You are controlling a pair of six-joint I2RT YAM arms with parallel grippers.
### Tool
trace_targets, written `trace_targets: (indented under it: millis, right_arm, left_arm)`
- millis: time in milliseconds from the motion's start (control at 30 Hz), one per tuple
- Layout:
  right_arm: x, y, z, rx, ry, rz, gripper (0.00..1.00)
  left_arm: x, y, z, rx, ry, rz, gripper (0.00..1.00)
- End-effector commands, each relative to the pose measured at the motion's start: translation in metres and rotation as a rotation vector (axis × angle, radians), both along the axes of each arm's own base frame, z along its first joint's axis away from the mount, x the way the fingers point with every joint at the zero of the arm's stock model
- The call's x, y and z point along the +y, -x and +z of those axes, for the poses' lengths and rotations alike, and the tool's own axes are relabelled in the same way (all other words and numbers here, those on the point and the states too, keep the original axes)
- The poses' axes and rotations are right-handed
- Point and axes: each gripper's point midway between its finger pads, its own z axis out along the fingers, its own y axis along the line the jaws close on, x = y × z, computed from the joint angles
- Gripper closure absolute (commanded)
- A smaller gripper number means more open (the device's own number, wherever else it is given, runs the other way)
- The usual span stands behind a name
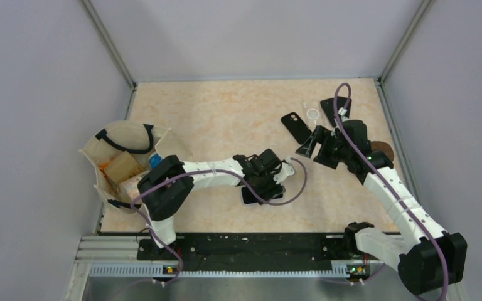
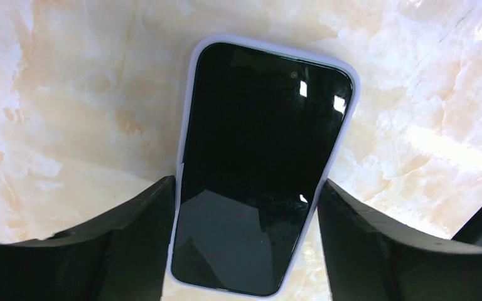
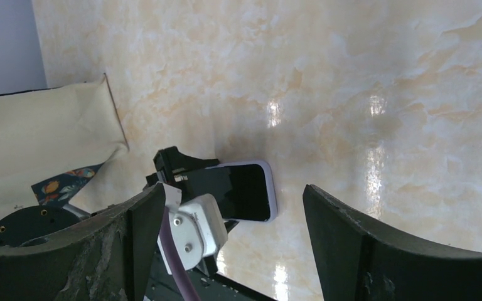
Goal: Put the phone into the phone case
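Note:
The phone [image 2: 260, 157] lies screen up on the marbled table, seated in a pale lavender phone case [image 2: 190, 113] whose rim shows all round it. My left gripper [image 2: 248, 182] straddles its near end, with both black fingertips [image 2: 157, 207] pressed against the case's long sides. From above, the phone [image 1: 253, 196] pokes out under the left gripper [image 1: 262, 183] near the table's middle. My right gripper [image 1: 314, 149] hovers open and empty at the right. Its wrist view looks past its fingers [image 3: 345, 232] at the phone [image 3: 245, 191].
A black phone-shaped case [image 1: 296, 127], another black piece [image 1: 331, 105] and a small white ring [image 1: 313, 114] lie at the back right. A brown object [image 1: 384, 150] sits by the right arm. A cream tote bag [image 1: 122, 164] with items stands at the left edge.

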Motion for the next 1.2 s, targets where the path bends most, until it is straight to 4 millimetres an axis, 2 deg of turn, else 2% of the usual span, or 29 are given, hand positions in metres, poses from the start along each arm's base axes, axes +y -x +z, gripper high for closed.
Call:
trace_targets:
  millis: [0,67,167,300,400,633,700,800,967,1033,1167]
  right_arm:
    - [0.000,-0.004,0.010,-0.045,-0.005,0.006,0.20]
    - [0.000,-0.005,0.010,-0.046,-0.003,0.004,0.20]
    - [-0.002,-0.007,0.012,-0.052,0.008,-0.001,0.20]
    - [-0.005,-0.011,0.009,-0.051,0.025,-0.017,0.20]
    - [-0.006,-0.015,0.003,-0.040,0.040,-0.026,0.20]
    - [-0.009,-0.025,-0.012,-0.015,0.074,-0.039,0.20]
    - [-0.010,-0.029,-0.017,-0.006,0.086,-0.043,0.20]
    - [-0.012,-0.035,-0.026,0.009,0.107,-0.055,0.20]
    - [-0.019,-0.052,-0.039,0.021,0.154,-0.102,0.20]
    - [-0.025,-0.061,-0.046,0.036,0.194,-0.133,0.21]
    - [-0.030,-0.081,-0.050,0.044,0.237,-0.168,0.21]
  left_arm:
    - [-0.009,-0.002,-0.005,0.062,0.034,0.131,0.38]
    - [-0.007,-0.010,-0.003,0.035,0.030,0.196,0.45]
    - [0.004,-0.034,0.002,-0.062,-0.007,0.330,0.51]
    - [0.027,-0.081,0.016,-0.205,-0.047,0.541,0.54]
    - [0.049,-0.117,0.027,-0.281,-0.079,0.713,0.57]
    - [0.127,-0.198,0.037,-0.328,-0.134,1.169,0.59]
    - [0.145,-0.215,0.037,-0.318,-0.142,1.255,0.59]
    - [0.160,-0.236,0.038,-0.305,-0.143,1.331,0.59]
    - [0.172,-0.253,0.028,-0.223,-0.120,1.421,0.58]
    - [0.173,-0.253,0.022,-0.187,-0.103,1.438,0.52]
    - [0.169,-0.249,0.021,-0.154,-0.050,1.430,0.19]
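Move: In the left hand's fingers the cased phone is already pinched, its middle right at the hand point; the bare table it is carried to lies about 25 cm ahead and 18 cm left. The tote bag's middle is some 48 cm left and 12 cm ahead, the black case about 27 cm ahead and 13 cm right. From the right hand the cased phone lies about 6 cm back, 18 cm left and 17 cm below. Keeping its pinch on the case's two long sides, the left hand sweeps the cased phone forward about 25 cm and left some 18 cm, fast in the middle and easing to a stop, swinging it roughly 80 degrees counter-clockwise while rising only a centimetre or two. The empty right hand, staying open, sinks about 7 cm and eases forward 4 cm, its wrist tilting slightly. ##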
